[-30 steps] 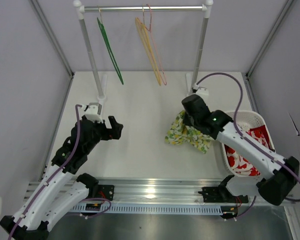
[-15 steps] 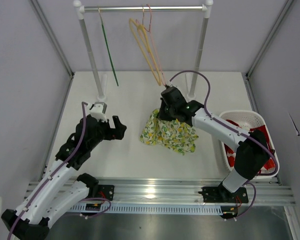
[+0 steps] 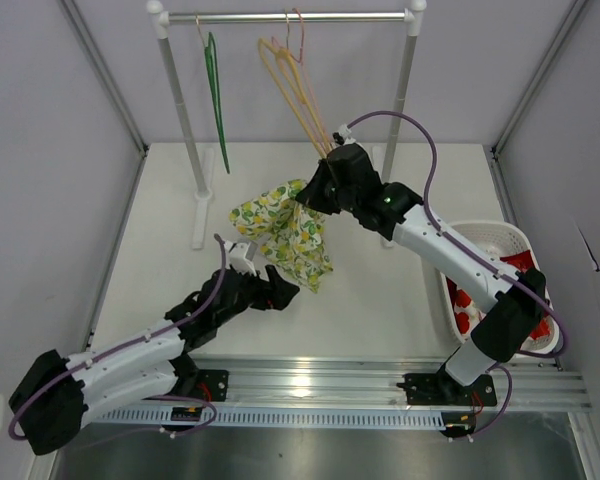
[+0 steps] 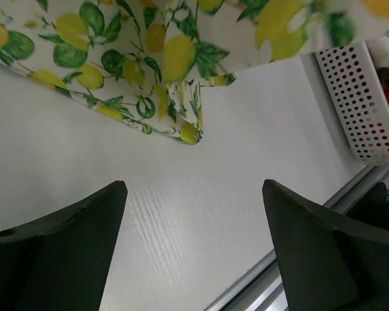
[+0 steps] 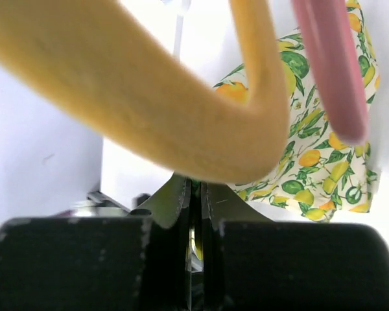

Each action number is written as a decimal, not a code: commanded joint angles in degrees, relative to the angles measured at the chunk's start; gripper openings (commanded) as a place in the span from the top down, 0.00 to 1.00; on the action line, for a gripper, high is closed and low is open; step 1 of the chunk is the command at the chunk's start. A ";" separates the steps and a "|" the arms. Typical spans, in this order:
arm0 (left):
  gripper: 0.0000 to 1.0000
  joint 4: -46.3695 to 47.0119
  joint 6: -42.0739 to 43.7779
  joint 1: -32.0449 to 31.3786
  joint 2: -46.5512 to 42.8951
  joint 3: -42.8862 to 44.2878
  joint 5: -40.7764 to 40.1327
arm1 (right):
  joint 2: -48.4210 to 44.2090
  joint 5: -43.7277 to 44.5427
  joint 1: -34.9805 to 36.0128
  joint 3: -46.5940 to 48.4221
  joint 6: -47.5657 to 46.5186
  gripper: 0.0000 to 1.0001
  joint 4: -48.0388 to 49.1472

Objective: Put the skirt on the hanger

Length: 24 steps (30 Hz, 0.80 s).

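Observation:
The skirt (image 3: 282,228), white with lemons and green leaves, hangs in the air from my right gripper (image 3: 317,196), which is shut on its top edge just below the yellow hanger (image 3: 298,92) and pink hanger (image 3: 305,60) on the rail. In the right wrist view the yellow hanger (image 5: 181,97) and pink hanger (image 5: 330,65) fill the top, with the skirt (image 5: 324,162) behind. My left gripper (image 3: 285,293) is open, low over the table, right under the skirt's lower hem (image 4: 175,116); nothing is between its fingers (image 4: 65,233).
A green hanger (image 3: 216,95) hangs at the rail's left end. The rack's posts (image 3: 183,120) stand at the back. A white basket (image 3: 495,245) with red-and-white cloth (image 3: 525,268) sits at the right.
My right gripper has lifted the skirt up and left from the basket to just under the yellow hanger. My left arm has swung right and lower, under the skirt's hem.

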 commanded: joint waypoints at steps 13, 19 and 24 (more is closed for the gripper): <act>0.09 31.26 5.85 -10.32 31.96 6.13 -14.39 | -3.74 -1.57 -1.05 3.44 5.23 1.00 0.96; 0.22 32.66 3.48 -11.03 38.13 7.29 -17.73 | -4.62 -2.09 -2.02 4.23 5.15 1.00 -0.01; 0.44 30.72 3.30 -11.65 41.13 8.79 -19.23 | -5.76 -2.79 -3.60 4.67 4.88 1.00 -0.62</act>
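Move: The skirt's low-hanging corner lies some 5 cm ahead of the left gripper, 7 cm to its right and 8 cm below. The right gripper pinching the skirt's top is about 14 cm ahead of the left one, 3 cm right and 17 cm higher; the yellow hanger's lower end is about 5 cm farther out than that grip, 3 cm right and 5 cm above. From the right gripper the low corner is 9 cm back, 1 cm right, 25 cm down. The skirt's hanging lower corner draws the open left gripper down and to the right, roughly 7 cm each way and about 4 cm forward, its left side rolling up some 10 degrees; late on, its fingers close by about a third around the cloth's edge, though a pinch can't be seen. The right gripper keeps the skirt's top pinched beside the yellow hanger, easing slightly up and to the right. ##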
